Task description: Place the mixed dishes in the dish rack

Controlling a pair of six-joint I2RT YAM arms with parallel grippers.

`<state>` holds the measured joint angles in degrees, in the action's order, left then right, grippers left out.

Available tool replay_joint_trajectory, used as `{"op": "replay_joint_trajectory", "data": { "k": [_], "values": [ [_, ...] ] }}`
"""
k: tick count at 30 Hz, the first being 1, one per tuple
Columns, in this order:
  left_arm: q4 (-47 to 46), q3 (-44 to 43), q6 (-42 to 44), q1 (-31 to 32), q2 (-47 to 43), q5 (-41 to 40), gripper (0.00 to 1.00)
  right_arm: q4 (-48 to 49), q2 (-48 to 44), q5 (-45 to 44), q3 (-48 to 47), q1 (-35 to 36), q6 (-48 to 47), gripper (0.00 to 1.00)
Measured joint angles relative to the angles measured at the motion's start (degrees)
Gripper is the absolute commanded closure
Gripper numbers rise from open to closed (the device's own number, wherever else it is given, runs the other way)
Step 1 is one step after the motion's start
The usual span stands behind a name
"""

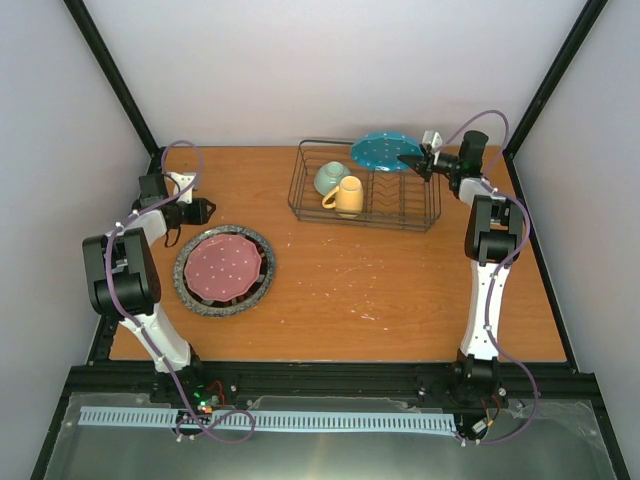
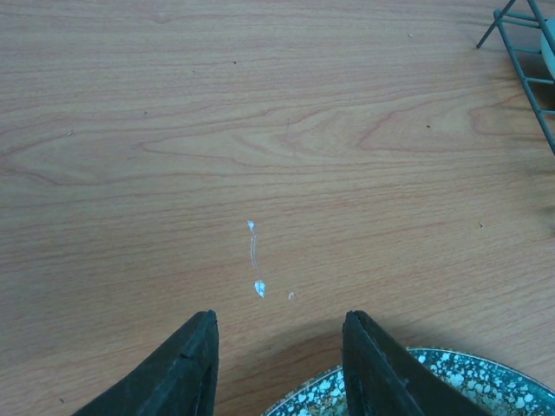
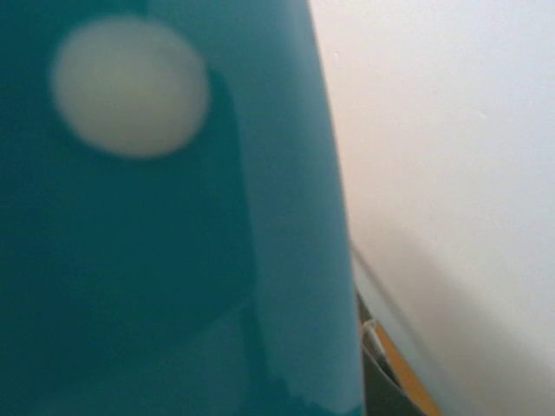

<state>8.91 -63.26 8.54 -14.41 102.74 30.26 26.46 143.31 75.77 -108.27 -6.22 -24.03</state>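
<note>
The black wire dish rack [image 1: 400, 205] stands at the back of the table. A pale green bowl [image 1: 330, 178] and a yellow mug [image 1: 347, 196] are in its left part. My right gripper [image 1: 420, 161] is shut on the edge of the teal white-dotted plate [image 1: 384, 150], held tilted above the rack's back right corner. That teal plate [image 3: 173, 260] fills the right wrist view and hides the jaws. The pink white-dotted plate [image 1: 225, 264] lies on the grey speckled plate [image 1: 192, 290] at the left, with a dark rim between them. My left gripper [image 1: 204, 210] [image 2: 279, 321] is open and empty, just behind that stack.
In the left wrist view the speckled plate's rim [image 2: 486, 381] shows under the right finger, and a rack corner [image 2: 520, 43] shows at top right. White walls and a black frame close in the table on three sides.
</note>
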Motion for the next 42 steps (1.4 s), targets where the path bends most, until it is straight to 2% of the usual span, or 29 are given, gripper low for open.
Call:
{"op": "replay_joint_trajectory", "data": {
  "k": [10,15,18,27,30,31,33,38,42],
  "values": [
    [0.0,0.0,0.0,0.0,0.7,0.1,0.6,-17.3,-1.7,-3.8,-0.4,0.2,-15.1,0.97],
    [0.0,0.0,0.0,0.0,0.7,0.0,0.6,-22.5,-2.5,-6.0,-0.7,0.3,-19.2,0.96],
    [0.0,-0.3,0.0,0.0,0.9,0.0,0.6,-25.0,-3.0,-7.3,-0.8,0.4,-20.6,0.9],
    [0.0,-1.0,0.0,0.0,1.2,0.1,0.61,-34.7,-5.0,-12.6,-0.8,0.5,-25.6,0.8],
    [0.0,-1.0,0.0,0.0,1.2,0.1,0.6,-37.8,-5.8,-15.0,-0.8,0.5,-27.3,0.69],
    [0.1,-1.0,0.0,0.0,1.2,0.2,0.61,-38.5,-6.1,-15.7,-0.8,0.5,-27.4,0.68],
    [0.1,-1.0,0.0,0.0,1.2,0.3,0.61,-39.3,-6.7,-17.3,-0.8,0.5,-27.8,0.66],
    [0.1,-1.0,0.0,0.0,1.2,0.4,0.61,-40.0,-10.1,-20.1,-0.8,0.3,-27.9,0.51],
    [0.8,-1.2,0.0,0.0,1.2,0.4,0.6,-39.1,-12.3,-21.0,-0.6,0.3,-27.8,0.47]
  ]
}}
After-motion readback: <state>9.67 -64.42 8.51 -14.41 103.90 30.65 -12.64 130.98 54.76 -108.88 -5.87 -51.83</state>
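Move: The blue plate is already in the right hand, held by its right-hand rim; the rack slot meant for it lies about 5 cm to that hand's left, 1 cm back and some 8 cm below. The mint bowl sits about 18 cm to the hand's left and 3 cm back, the yellow mug 14 cm left and 7 cm back, both around 10 cm lower. From the left hand the slot is some 47 cm to the right, 12 cm ahead and 2 cm below. The blue plate is lowered on edge into the rack slot by the right hand, which keeps its pinch on the rim and sinks about 3.5 cm, easing slightly right while its left-pointing fingers tip down and swing clockwise, each some 15 degrees. Then the fingers open wide enough to free the rim, and the hand rises about 5 cm, drawing another centimetre right. ##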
